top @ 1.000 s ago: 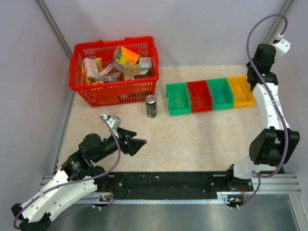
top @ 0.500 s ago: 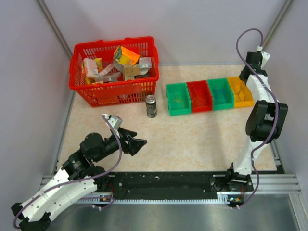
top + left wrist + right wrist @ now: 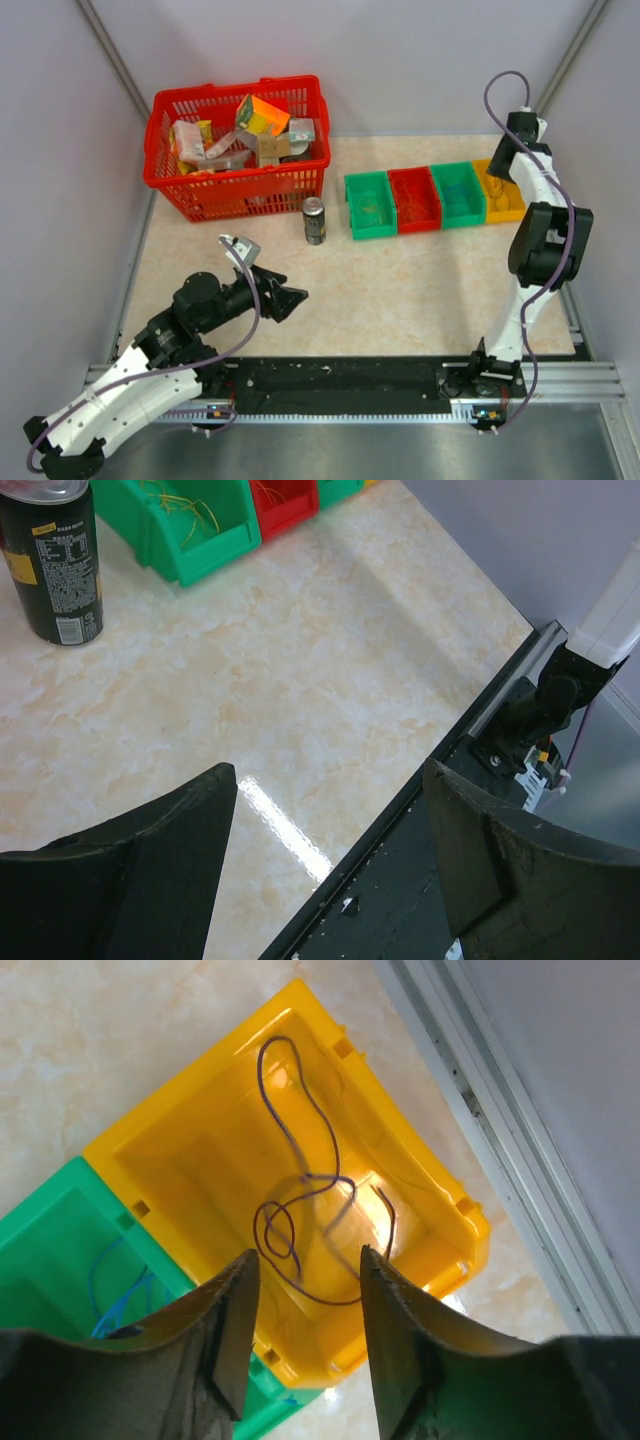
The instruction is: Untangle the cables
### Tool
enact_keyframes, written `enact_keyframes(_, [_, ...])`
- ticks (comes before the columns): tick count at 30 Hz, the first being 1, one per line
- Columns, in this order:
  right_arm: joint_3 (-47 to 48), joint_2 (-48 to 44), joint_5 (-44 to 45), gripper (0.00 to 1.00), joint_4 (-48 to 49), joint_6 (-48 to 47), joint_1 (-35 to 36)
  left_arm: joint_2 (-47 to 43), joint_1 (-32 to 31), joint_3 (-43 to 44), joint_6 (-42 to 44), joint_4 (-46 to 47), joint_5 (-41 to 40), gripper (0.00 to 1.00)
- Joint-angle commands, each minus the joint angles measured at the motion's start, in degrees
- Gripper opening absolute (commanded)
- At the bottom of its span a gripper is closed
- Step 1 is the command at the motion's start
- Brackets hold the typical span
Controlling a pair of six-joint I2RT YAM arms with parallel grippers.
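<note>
A thin purple cable [image 3: 306, 1176] lies looped inside the yellow bin [image 3: 180, 1140], free of my fingers, with one strand blurred. My right gripper [image 3: 307, 1253] hangs just above that bin, jaws parted with nothing between them. In the top view it [image 3: 505, 160] is at the far right end of the bin row. A blue cable [image 3: 110, 1290] shows in the neighbouring green bin [image 3: 60, 1250]. Thin wires also lie in the leftmost green bin [image 3: 190, 530] and the red bin [image 3: 290, 505]. My left gripper [image 3: 285, 295] is open and empty, high over the left part of the table.
A red basket [image 3: 235, 190] full of boxes stands at the back left. A dark can [image 3: 314, 220] stands upright between it and the four-bin row [image 3: 413, 198]. The black rail [image 3: 350, 385] runs along the near edge, and walls close in on both sides.
The right arm has swung down and left over the yellow bin, and its jaws have opened, leaving the purple cable in the bin. The left arm has shifted slightly.
</note>
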Motion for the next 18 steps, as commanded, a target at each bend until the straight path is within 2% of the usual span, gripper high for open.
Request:
enact_keyframes(1, [7.52,-1.66,-0.91,0.56,-8.41,3.53,0.13,1.00,0.14,1.30,0.32,1.38,-0.30,0.79])
enact_keyframes(2, [7.53,-2.89,0.39,0.64,-9.47,4.23,0.57,1.44,0.14,1.48,0.23,1.38,-0.22,0.79])
enact_keyframes(3, [7.18,-4.29,1.19,0.68,-10.18,4.59,0.93,1.79,0.14,1.65,0.06,1.47,-0.39,0.79])
enact_keyframes(6, [4.47,-9.91,4.09,0.74,-10.71,4.85,2.94,3.20,0.14,2.36,-0.73,1.73,0.13,0.79])
enact_keyframes(8, [1.14,-14.57,4.63,0.75,-10.80,4.94,4.52,4.86,0.14,2.88,-1.26,2.44,0.92,0.79])
enact_keyframes(11, [-9.21,-24.13,1.30,0.75,-7.74,5.91,8.91,7.41,0.14,3.76,-2.23,3.58,1.89,0.79])
enact_keyframes(18, [-40.33,-47.79,4.53,0.75,3.16,8.18,33.94,13.57,0.14,4.03,-4.86,9.54,0.58,0.79])
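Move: The right hand is just over the yellow bin with the dark cable, its middle about 3 cm ahead, 1 cm to the right and 6 cm below. The green bin with the blue cable sits some 12 cm to the hand's left and 2 cm ahead; the red bin is about 25 cm left and 1 cm ahead. From the left hand the yellow bin lies roughly 38 cm ahead, 62 cm to the right and 14 cm below. Rising first while its part-open fingers spread wide, the right hand clears the yellow bin, then sweeps faster and faster left and back, some 18 cm left and 13 cm back, ending about 9 cm higher and turned some 20 degrees counter-clockwise, in front of the bin row. The left hand, open and empty, eases about 3 cm right, down and forward, tipping slightly down. ##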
